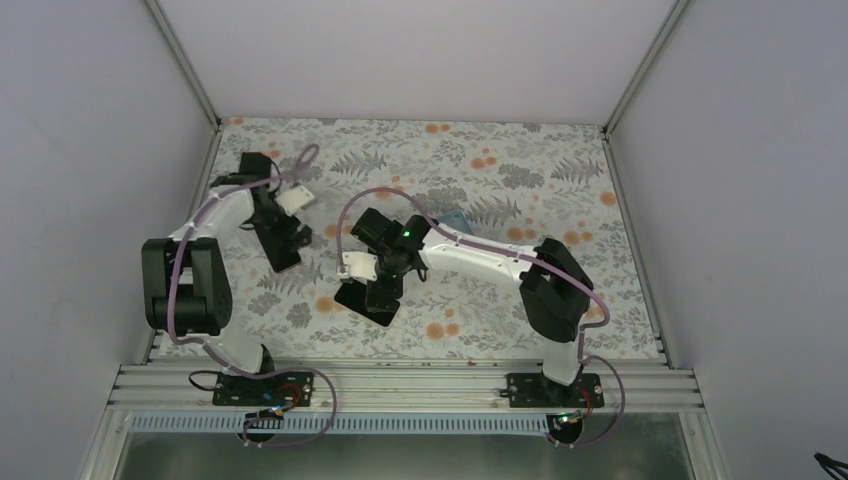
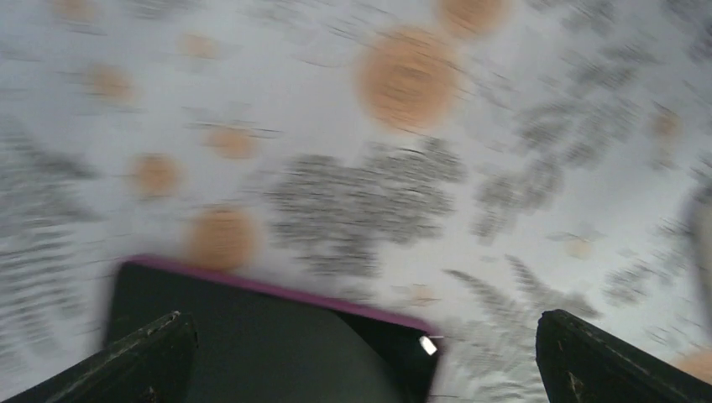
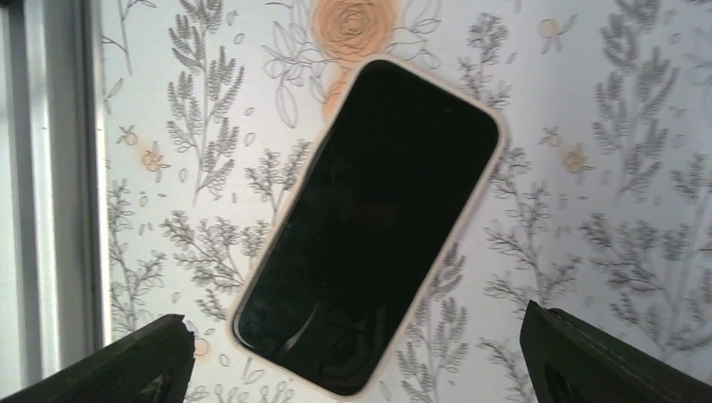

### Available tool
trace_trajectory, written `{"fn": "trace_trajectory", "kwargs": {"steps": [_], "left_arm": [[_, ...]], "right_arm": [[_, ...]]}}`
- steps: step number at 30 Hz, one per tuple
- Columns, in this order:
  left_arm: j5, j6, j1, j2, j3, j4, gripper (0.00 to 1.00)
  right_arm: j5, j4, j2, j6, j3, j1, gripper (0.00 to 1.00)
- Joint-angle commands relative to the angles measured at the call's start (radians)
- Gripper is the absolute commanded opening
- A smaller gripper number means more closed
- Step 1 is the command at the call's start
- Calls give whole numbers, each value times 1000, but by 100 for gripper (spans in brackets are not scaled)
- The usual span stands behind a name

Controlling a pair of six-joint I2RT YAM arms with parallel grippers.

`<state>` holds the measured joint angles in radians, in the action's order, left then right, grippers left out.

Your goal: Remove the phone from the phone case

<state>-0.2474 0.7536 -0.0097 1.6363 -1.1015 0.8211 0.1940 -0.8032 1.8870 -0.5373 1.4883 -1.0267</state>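
Observation:
A black-screened phone [image 3: 374,218] with a pale rim lies flat and slanted on the floral cloth. My right gripper [image 3: 357,319] hangs open above its lower end, fingers clear on both sides. From above, the phone [image 1: 358,300] shows as a dark slab under the right gripper [image 1: 385,290]. A dark phone case [image 2: 252,336] with a purple edge lies on the cloth in the blurred left wrist view. My left gripper [image 2: 361,323] is open over it, its left finger [image 2: 147,353] in front of the case's left part. The left gripper [image 1: 283,243] sits at the table's left.
The floral tablecloth [image 1: 520,170] covers the table between white walls. A small blue object [image 1: 455,218] lies beyond the right arm. An aluminium rail [image 1: 400,385] runs along the near edge; a pale frame edge [image 3: 42,185] stands left of the phone.

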Motion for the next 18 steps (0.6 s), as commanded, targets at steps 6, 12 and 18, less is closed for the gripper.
{"fn": "trace_trajectory", "kwargs": {"steps": [6,12,18], "left_arm": [[-9,-82,199,-34,-193,-47,100],[-24,-94,214,-39,-165,-65,100],[-19,-97,223,-57,-122,-94,100]], "right_arm": [[-25,-74,139,242,119,-47,100],[-109,-51,202,305,149,-80,100],[-146,-37,226,318,140,-90,100]]}}
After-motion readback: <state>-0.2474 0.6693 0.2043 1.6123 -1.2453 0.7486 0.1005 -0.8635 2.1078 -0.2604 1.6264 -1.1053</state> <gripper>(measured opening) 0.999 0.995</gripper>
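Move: The white-edged phone lies flat about 5 cm to the right hand's left, level with it fore and aft and some 9 cm below. From that hand, the pink-edged phone is roughly 26 cm left and 12 cm ahead, the empty blue case about 16 cm ahead and 16 cm right. The left hand has the pink-edged phone 3 cm to its left, 1 cm ahead and 6 cm below, and the white-edged phone about 18 cm right and 14 cm back. Downward goes the right hand, about 6 cm with a 2 cm shift left, open fingers sinking towards the white-edged phone while the wrist turns some 10 degrees clockwise and the fingers tip nearer to vertical. The left hand, already open and empty, withdraws left, forward and up from beside the pink-edged phone, turning counter-clockwise, then settles slightly. ##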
